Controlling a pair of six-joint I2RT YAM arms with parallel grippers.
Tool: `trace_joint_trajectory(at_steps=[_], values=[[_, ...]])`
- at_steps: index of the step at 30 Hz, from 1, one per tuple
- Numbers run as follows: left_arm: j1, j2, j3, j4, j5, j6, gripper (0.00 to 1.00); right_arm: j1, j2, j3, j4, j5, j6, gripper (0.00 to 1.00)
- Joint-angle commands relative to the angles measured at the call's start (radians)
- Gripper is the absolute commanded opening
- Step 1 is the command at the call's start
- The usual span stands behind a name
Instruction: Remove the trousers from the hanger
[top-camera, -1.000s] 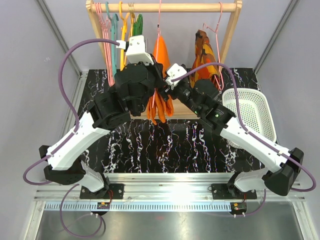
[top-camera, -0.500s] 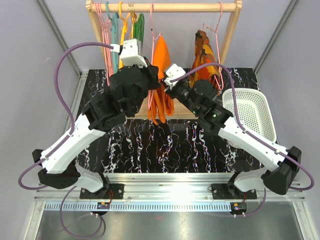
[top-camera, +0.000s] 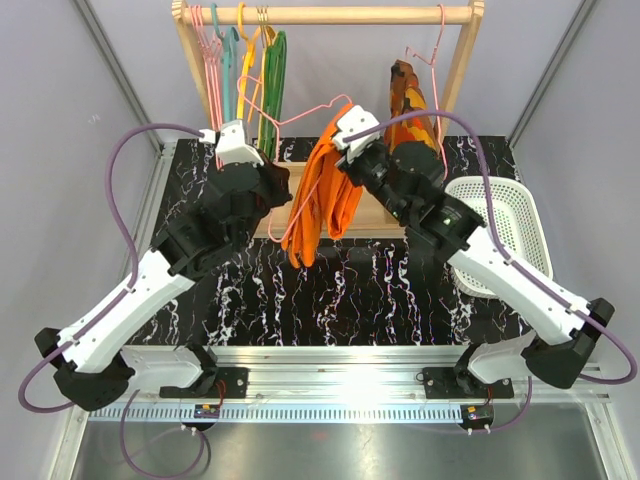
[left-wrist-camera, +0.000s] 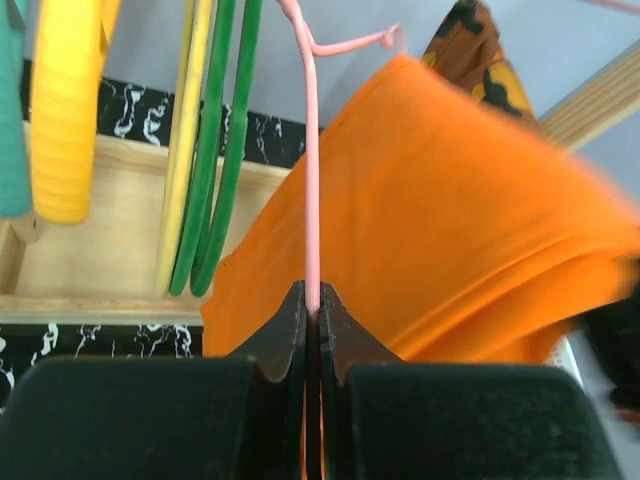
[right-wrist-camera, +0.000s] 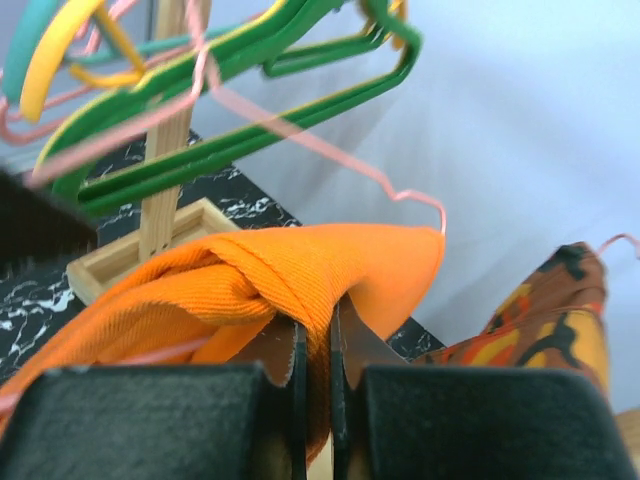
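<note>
The pale-pink wire hanger (top-camera: 300, 121) is off the rail and tilted in the air, with the bright orange trousers (top-camera: 318, 195) draped over it and hanging limp toward the table. My left gripper (top-camera: 282, 188) is shut on the hanger; in the left wrist view the pink wire (left-wrist-camera: 311, 180) runs straight up out of the closed left gripper (left-wrist-camera: 311, 296), and the trousers (left-wrist-camera: 450, 220) fill the right side. My right gripper (top-camera: 341, 152) is shut on the trousers' upper fold. In the right wrist view, orange cloth (right-wrist-camera: 300, 265) is pinched in the right gripper (right-wrist-camera: 318, 328), and the hanger's hook (right-wrist-camera: 420, 200) is behind.
A wooden rack rail (top-camera: 330, 15) crosses the back, carrying green hangers (top-camera: 272, 70), a yellow hanger (top-camera: 243, 60) and pink ones at left. A camouflage garment (top-camera: 408, 100) hangs at right. A white basket (top-camera: 500, 225) sits on the black marbled table (top-camera: 380, 290).
The hanger with the trousers has come off the rail and moved down and toward me. My right gripper has shut on the trousers. My left arm has drawn back from the rack.
</note>
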Motion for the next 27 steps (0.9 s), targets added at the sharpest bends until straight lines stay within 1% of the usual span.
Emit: trace_joint_trajectory(at_steps=[1, 4, 6, 8, 11, 13, 14, 17, 18, 21, 24, 27], values=[[0.008, -0.038, -0.055, 0.089, 0.042, -0.026, 0.0, 0.0, -0.042, 0.199, 0.125, 0.061, 0.008, 0.0], [0.008, -0.051, -0.096, 0.092, 0.062, -0.023, 0.0, 0.0, -0.024, 0.297, 0.097, 0.078, 0.005, 0.0], [0.008, -0.071, -0.139, 0.103, 0.076, -0.018, 0.0, 0.0, -0.006, 0.386, 0.022, 0.094, -0.005, 0.0], [0.007, -0.098, -0.178, 0.126, 0.098, -0.001, 0.0, 0.0, 0.007, 0.448, -0.007, 0.113, -0.019, 0.0], [0.006, -0.118, -0.228, 0.147, 0.115, 0.026, 0.0, 0.0, 0.031, 0.593, -0.04, 0.173, -0.045, 0.0], [0.005, -0.136, -0.25, 0.158, 0.125, 0.037, 0.0, 0.0, 0.053, 0.656, -0.063, 0.209, -0.065, 0.0], [0.005, -0.141, -0.271, 0.161, 0.131, 0.049, 0.0, 0.0, 0.06, 0.723, -0.073, 0.222, -0.073, 0.0], [0.006, -0.153, -0.29, 0.154, 0.137, 0.062, 0.0, -0.001, 0.091, 0.813, -0.103, 0.28, -0.113, 0.0], [0.005, -0.153, -0.291, 0.144, 0.14, 0.065, 0.0, 0.0, 0.097, 0.853, -0.098, 0.321, -0.125, 0.0], [0.005, -0.17, -0.313, 0.14, 0.148, 0.079, 0.0, 0.0, 0.076, 0.879, -0.072, 0.383, -0.174, 0.0], [0.005, -0.178, -0.325, 0.129, 0.134, 0.094, 0.0, 0.0, 0.036, 0.893, -0.072, 0.395, -0.183, 0.0], [0.003, -0.175, -0.321, 0.103, 0.128, 0.106, 0.0, 0.0, 0.017, 0.923, -0.09, 0.438, -0.247, 0.0]])
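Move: The right hand already grips the upper edge of the orange trousers; the pink hanger they hang on has its middle about 8 cm to its left, level ahead and 2 cm lower. The camouflage trousers hang roughly 13 cm ahead and 14 cm right, 10 cm lower; the white basket stands some 36 cm right, 3 cm ahead and 42 cm below. From the left hand, which is holding the hanger, the orange trousers' middle is about 4 cm ahead, 7 cm right and 5 cm lower, the green hangers 15 cm ahead, 2 cm left, 2 cm higher. Up and then increasingly to the right, the right hand draws the orange trousers off the hanger with its fingers kept shut, rising about 25 cm, moving some 16 cm right and easing back as it tips upward and turns clockwise. The left hand keeps its pinch on the pink hanger and sinks about 8 cm, drifting slightly back, away from the rising trousers. ##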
